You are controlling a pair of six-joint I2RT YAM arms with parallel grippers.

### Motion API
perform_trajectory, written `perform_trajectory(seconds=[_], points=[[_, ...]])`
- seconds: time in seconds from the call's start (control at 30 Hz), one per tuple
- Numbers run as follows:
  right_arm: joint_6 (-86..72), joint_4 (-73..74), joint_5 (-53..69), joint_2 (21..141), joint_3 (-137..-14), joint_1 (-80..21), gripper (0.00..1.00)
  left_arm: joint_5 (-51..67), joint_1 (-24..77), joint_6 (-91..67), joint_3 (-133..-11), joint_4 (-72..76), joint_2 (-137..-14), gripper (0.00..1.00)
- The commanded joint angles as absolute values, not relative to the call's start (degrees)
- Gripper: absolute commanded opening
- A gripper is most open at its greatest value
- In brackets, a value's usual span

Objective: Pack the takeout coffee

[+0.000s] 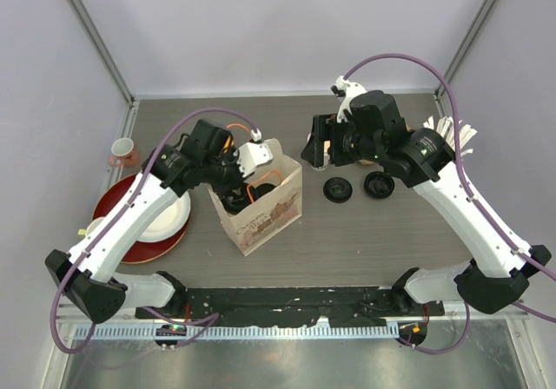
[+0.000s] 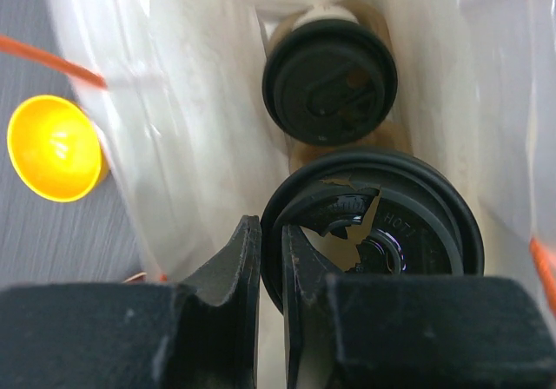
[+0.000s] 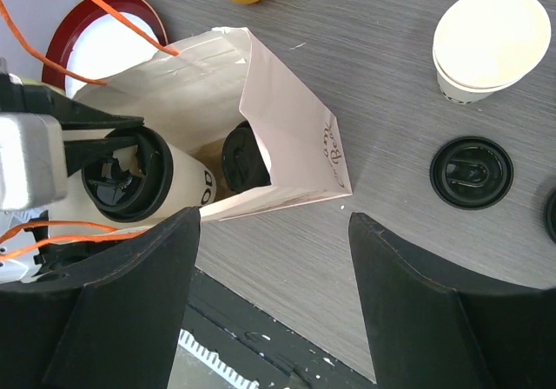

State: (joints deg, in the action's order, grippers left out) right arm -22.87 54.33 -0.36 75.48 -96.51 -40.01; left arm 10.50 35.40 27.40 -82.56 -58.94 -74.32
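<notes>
A pale paper bag (image 1: 274, 211) stands open at the table's middle. My left gripper (image 2: 271, 228) reaches down into it, shut on the lid rim of one takeout coffee cup (image 2: 382, 224), white with a black lid. That held cup (image 3: 122, 181) leans at the bag's mouth. A second lidded takeout coffee cup (image 2: 330, 81) stands deeper in the bag (image 3: 287, 128). My right gripper (image 3: 274, 220) hovers open above the bare table just right of the bag, nothing between its fingers.
Two loose black lids (image 1: 338, 188) (image 1: 380, 184) lie right of the bag, near a stack of empty paper cups (image 3: 486, 42). A red plate (image 1: 122, 202) holding a white dish sits at left, a pinkish handled cup (image 1: 122, 153) behind it. A yellow bowl (image 2: 54, 146) lies beside the bag.
</notes>
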Motion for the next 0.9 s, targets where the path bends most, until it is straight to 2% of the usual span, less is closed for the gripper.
perform_trajectory(seconds=[0.0,0.23,0.43,0.87], points=[[-23.03,51.68,-1.49,73.92,-96.42,-40.17,0.75,10.2,34.72,32.34,-77.79,-55.91,-71.46,0.01],[-22.94,51.68,-1.32,73.92,-96.68,-40.25,0.75,12.21,34.72,32.16,-74.55,-50.98,-72.07,0.01],[-22.94,51.68,-1.76,73.74,-96.94,-40.25,0.75,14.67,34.72,39.36,-67.86,-49.65,-67.86,0.0],[-22.32,51.86,-1.32,74.27,-97.3,-40.25,0.75,15.99,34.37,37.97,-67.15,-50.98,-71.81,0.02]])
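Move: The left hand already holds the lidded coffee cup in the bag's mouth. The empty carrier slot it goes to lies about 19 cm below and 2 cm back, neither left nor right. The cup already seated in the carrier stands some 4 cm ahead, 6 cm right and 17 cm down; the yellow bowl is roughly 19 cm ahead, 7 cm left, 22 cm down. From the right hand the slot is about 17 cm left, 3 cm back, 29 cm below. Keeping its pinch on the cup's rim, the left hand lowers about 7 cm into the bag, twisting 10 degrees clockwise. ##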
